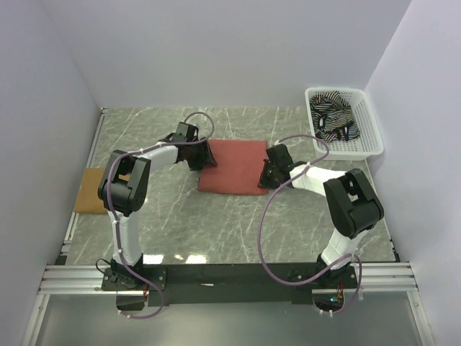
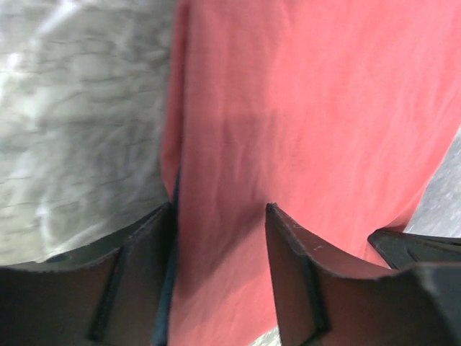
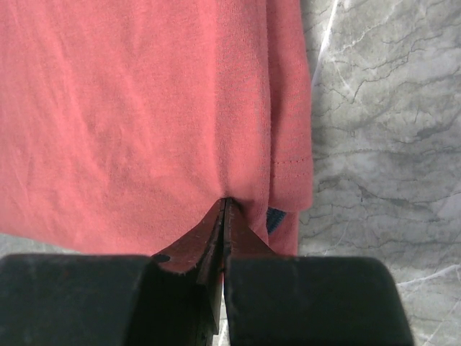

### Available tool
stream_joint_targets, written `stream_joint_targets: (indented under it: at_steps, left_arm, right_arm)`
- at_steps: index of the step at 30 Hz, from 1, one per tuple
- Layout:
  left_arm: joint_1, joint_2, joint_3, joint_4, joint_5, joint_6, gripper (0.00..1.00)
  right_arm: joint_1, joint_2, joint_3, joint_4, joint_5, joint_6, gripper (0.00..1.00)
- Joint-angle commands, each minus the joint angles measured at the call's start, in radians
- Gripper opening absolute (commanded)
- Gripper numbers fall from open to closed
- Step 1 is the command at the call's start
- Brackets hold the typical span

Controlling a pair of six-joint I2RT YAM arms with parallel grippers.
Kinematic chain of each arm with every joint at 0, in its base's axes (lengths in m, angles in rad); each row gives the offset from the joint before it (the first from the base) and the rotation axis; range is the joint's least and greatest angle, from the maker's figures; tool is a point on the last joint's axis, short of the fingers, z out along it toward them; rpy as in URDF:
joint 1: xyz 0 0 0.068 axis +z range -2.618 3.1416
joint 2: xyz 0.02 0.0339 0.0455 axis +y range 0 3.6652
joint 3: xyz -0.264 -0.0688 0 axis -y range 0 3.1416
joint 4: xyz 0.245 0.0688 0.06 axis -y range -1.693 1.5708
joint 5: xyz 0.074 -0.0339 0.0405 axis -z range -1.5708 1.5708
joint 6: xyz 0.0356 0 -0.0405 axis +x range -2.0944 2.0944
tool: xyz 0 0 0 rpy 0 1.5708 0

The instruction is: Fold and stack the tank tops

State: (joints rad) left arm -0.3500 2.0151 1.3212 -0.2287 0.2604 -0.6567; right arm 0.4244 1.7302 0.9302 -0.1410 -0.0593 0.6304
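Note:
The brick-red tank top (image 1: 234, 167) lies folded flat in the middle of the table. My left gripper (image 1: 194, 160) is low at its left edge. Its jaws stand apart over that edge in the left wrist view, with red cloth (image 2: 302, 108) between the two fingers (image 2: 220, 209). My right gripper (image 1: 266, 176) is at the top's near right corner. There it is shut (image 3: 226, 202), and the red fabric (image 3: 130, 108) puckers at its tips. A mustard-tan tank top (image 1: 90, 191) lies folded at the table's left edge. The striped tank top (image 1: 333, 119) is crumpled in the basket.
The white mesh basket (image 1: 371, 122) stands at the back right corner. Grey marble tabletop (image 1: 216, 223) lies between the red top and the arm bases. Walls close in the left, back and right sides.

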Motion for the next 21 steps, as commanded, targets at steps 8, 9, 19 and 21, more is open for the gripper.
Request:
stream_joint_targets:
  at_steps: [8, 9, 19, 21]
  left_arm:
    - [-0.076, 0.056, 0.036, -0.249, -0.173, 0.034, 0.01]
    - [-0.084, 0.050, 0.076, -0.286, -0.238, 0.042, 0.00]
    - [-0.095, -0.176, 0.101, -0.658, -0.688, 0.091, 0.00]
    - [-0.084, -0.214, 0.072, -0.695, -0.739, 0.091, 0.00]
  right_arm:
    - [-0.012, -0.086, 0.016, -0.035, -0.051, -0.017, 0.28]
    - [-0.010, -0.118, 0.028, -0.051, -0.056, -0.018, 0.42]
    - [-0.004, -0.314, 0.064, -0.103, -0.086, -0.051, 0.54]
    - [-0.004, -0.336, 0.050, -0.086, -0.108, -0.049, 0.54]
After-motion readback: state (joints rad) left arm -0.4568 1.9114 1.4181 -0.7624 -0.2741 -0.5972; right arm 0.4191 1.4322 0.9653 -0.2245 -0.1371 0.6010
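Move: The left fingers stand open astride the left edge of the red tank top, whose middle lies about 7 cm to the right, level fore and aft, and roughly 2 cm below. The folded brown tank top is some 32 cm to the left and 9 cm nearer the base. From the right hand, shut on the near right corner, the red top's middle is about 10 cm left and 6 cm ahead; the white basket is 24 cm right and 22 cm ahead. Close the left gripper on the red tank top's left edge while easing about 1 cm right, then drag that edge left some 9 cm and back about 5 cm towards the brown tank top, rolling the left side of the hand up some 35 degrees and rising slightly at the end. Meanwhile open the right fingers, let go of the near right corner and lift nearly straight up about 12 cm. ##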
